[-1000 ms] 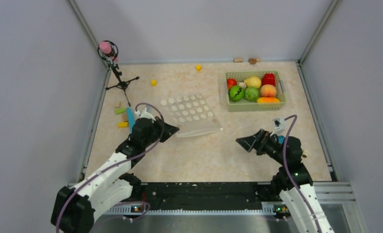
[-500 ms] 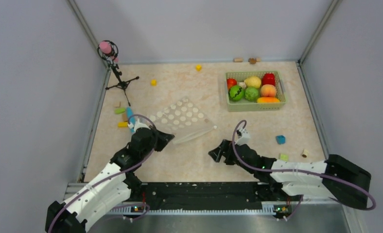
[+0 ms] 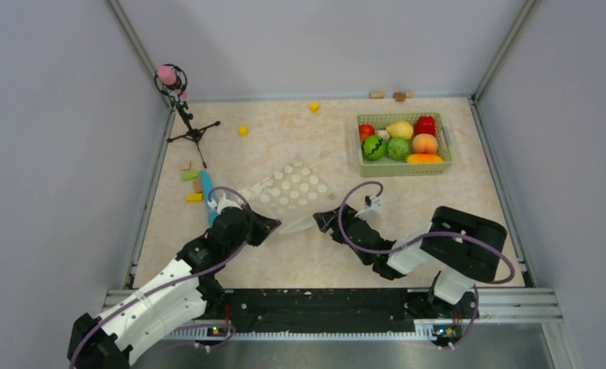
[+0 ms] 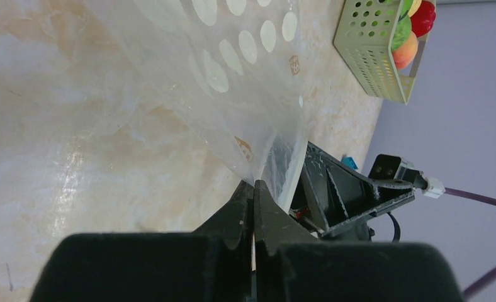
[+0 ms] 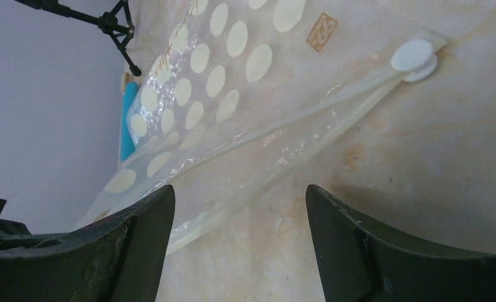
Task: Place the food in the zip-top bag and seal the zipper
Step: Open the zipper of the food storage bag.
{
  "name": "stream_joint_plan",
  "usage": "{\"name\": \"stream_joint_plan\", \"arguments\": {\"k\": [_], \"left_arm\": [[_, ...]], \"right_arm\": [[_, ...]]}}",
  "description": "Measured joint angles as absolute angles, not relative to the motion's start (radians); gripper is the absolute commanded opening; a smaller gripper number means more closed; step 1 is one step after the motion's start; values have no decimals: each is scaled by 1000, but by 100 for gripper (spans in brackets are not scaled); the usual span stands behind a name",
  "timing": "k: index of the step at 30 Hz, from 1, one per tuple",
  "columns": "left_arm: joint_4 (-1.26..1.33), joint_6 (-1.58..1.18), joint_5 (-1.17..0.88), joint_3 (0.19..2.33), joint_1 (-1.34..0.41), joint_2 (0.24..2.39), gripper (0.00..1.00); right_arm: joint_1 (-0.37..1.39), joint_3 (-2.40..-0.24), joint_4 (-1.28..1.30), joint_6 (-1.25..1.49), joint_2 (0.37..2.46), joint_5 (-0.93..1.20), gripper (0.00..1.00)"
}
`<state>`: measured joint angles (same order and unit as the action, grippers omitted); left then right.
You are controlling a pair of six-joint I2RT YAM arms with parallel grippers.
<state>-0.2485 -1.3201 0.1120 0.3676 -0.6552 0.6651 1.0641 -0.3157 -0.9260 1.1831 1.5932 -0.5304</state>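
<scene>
The zip-top bag (image 3: 288,187), clear with white dots, lies left of the table's middle. My left gripper (image 3: 271,224) is shut on the bag's near edge (image 4: 277,157), and the film lifts up from its tips (image 4: 255,184). The whitish zipper (image 5: 308,119) runs along the mouth to a round tab (image 5: 414,56). My right gripper (image 3: 322,221) is open just in front of that strip (image 5: 239,195). Its left finger (image 5: 146,226) is over the bag's edge, with part of that edge showing between the jaws. The food (image 3: 398,142) sits in the green basket (image 3: 404,171) at the back right.
A small tripod stand (image 3: 183,111) stands at the back left. Yellow cubes (image 3: 242,131) (image 3: 314,107) lie behind the bag, and coloured blocks (image 3: 192,184) to its left. Corks (image 3: 377,94) rest by the back wall. Walls close in three sides.
My right arm swung left from the right side to the bag's mouth edge, and its jaws narrowed somewhat. The left gripper pulled the bag slightly nearer.
</scene>
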Motion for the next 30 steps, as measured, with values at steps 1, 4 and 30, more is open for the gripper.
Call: {"name": "stream_joint_plan", "arguments": {"k": [1, 4, 30], "left_arm": [[-249, -1324, 112, 364, -661, 664, 0], [-248, -1334, 112, 359, -676, 663, 0], [-457, -1121, 181, 545, -731, 632, 97]], "right_arm": [[1065, -324, -982, 1188, 1642, -540, 71], [1065, -329, -1084, 1203, 1732, -556, 64], [1065, -546, -675, 926, 1466, -502, 0]]}}
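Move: The zip-top bag's mouth rim lies about 2 cm ahead, 2 cm left and 2 cm below the open right fingers. The white slider is roughly 6 cm ahead, 5 cm right and 4 cm below that hand; the food basket stands some 21 cm ahead and 24 cm right, about level. The left hand already pinches the bag's left corner, with that spot of rim about 3 cm ahead, 10 cm right and 3 cm below it. The bag's rim is taken over by the right hand, which eases forward-left and down some 2 cm, rolling slightly, shuts on one side of it and then lifts about 9 cm, drifting left late. The left hand, first drawing the corner back and right about 2 cm, opens wide as the right finishes closing, lets go and rises roughly 5 cm. ##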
